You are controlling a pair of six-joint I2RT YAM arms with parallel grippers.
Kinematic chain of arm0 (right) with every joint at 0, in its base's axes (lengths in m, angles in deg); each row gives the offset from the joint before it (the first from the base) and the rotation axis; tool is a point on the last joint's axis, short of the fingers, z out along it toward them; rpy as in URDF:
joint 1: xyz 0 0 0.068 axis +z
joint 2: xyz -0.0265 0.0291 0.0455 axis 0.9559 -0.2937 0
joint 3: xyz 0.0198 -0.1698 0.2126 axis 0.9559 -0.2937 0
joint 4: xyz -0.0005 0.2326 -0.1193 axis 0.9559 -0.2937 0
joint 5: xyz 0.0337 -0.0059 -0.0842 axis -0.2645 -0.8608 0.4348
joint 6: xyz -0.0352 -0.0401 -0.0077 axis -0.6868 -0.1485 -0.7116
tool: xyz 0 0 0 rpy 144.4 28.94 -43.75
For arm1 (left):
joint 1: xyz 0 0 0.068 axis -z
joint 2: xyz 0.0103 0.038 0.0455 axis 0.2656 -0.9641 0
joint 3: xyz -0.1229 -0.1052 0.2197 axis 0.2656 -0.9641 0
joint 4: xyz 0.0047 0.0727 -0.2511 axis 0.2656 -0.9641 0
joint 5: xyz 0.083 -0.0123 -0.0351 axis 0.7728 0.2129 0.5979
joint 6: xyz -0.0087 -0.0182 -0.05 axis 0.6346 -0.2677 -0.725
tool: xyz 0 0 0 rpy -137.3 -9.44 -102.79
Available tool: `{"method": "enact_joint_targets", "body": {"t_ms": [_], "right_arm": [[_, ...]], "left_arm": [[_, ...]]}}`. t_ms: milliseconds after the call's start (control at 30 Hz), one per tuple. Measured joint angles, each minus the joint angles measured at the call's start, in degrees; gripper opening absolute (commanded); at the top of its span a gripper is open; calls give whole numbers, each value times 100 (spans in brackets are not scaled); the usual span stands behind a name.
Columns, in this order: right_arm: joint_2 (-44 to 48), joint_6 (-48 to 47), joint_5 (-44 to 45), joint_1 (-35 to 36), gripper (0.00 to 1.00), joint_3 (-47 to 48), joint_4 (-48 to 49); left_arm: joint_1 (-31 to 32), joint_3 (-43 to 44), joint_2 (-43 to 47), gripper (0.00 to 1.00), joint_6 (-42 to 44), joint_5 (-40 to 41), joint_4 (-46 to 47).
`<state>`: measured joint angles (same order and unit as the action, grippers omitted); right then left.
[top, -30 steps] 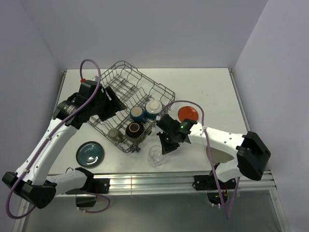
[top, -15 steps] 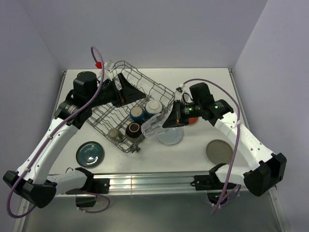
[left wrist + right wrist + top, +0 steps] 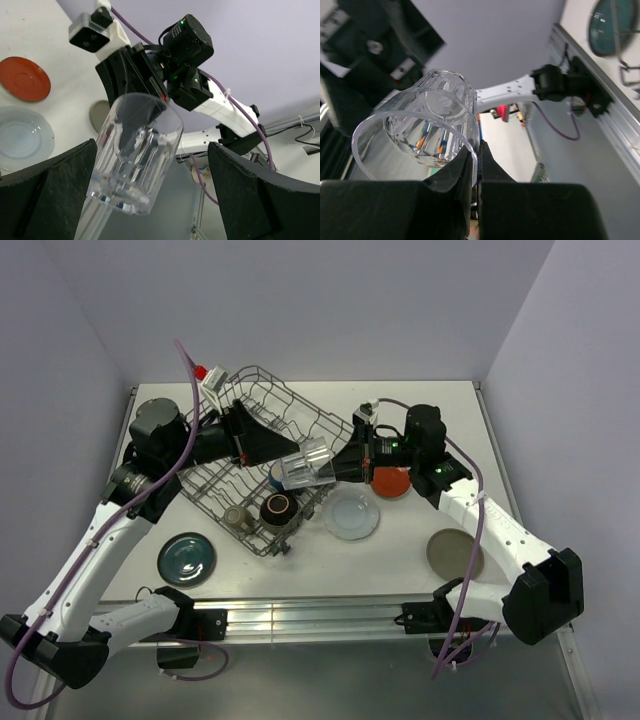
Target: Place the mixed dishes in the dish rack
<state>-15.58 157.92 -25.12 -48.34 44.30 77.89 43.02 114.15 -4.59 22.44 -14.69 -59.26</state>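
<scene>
A clear glass [image 3: 305,466] hangs on its side in the air over the right edge of the dish rack [image 3: 250,400]. My right gripper [image 3: 336,468] is shut on its rim [image 3: 476,150], one finger inside and one outside. My left gripper [image 3: 286,448] is open and faces the glass's base [image 3: 131,165], which sits between its fingers [image 3: 260,195] without touching them. The rack holds a dark bowl [image 3: 278,508], a small cup [image 3: 237,518] and a blue cup [image 3: 279,476].
On the table lie a teal plate [image 3: 186,558] at front left, a pale plate [image 3: 351,513] beside the rack, a red-orange plate [image 3: 391,481] under the right arm, and a beige plate [image 3: 455,552] at front right.
My right gripper lifted the glass from the table's front and carried it up over the rack's right edge. My left gripper opened wide and swung right to face the glass.
</scene>
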Motion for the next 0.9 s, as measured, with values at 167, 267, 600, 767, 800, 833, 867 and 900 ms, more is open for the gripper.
{"method": "enact_joint_targets", "body": {"t_ms": [167,267,600,767,800,833,867,900], "right_arm": [[-149,981,-125,-4,0,-4,1248],[-291,1480,-122,-4,0,-4,1891],[-584,2358,-116,-9,0,0,2863],[-719,2741,-103,-11,0,0,3386],[-748,2796,-105,-11,0,0,3469],[-769,2850,-101,-11,0,0,3552],[-793,2909,-98,-17,0,0,3628],[-824,2962,-98,-28,0,0,3709]], "left_arm": [[46,-46,118,99,-15,-31,153],[98,-59,116,99,-17,-24,168],[273,-72,59,82,-15,133,306],[278,-72,-20,57,-42,186,448],[280,-70,-24,56,-44,210,479],[280,-70,-33,51,-44,221,516],[280,-70,-48,48,-44,236,560],[280,-68,-61,46,-44,256,590]]}}
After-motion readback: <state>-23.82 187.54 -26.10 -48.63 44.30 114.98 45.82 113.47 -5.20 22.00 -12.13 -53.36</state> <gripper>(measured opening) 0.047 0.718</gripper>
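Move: The glass, pinched at its rim by the right hand, has its middle about 5 cm to the right of the open left hand, 4 cm lower and 1 cm back. The left gripper it is offered to lies some 10 cm left, 3 cm ahead and 7 cm above the right hand. Far below, the brown bowl sits about 3 cm ahead and 5 cm left of the left hand; the pale plate lies 8 cm ahead and 5 cm right of the right hand. Upward, fast at first and then slowing, the right hand brings the still-pinched glass about 5 cm up and 2 cm forward into the left gripper's jaws, rolling it some 15 degrees so the base end lifts. The left hand eases about 1 cm back and returns, drifting a touch right and up, then closes part-way until its fingers grip the glass by the sides near its base. ##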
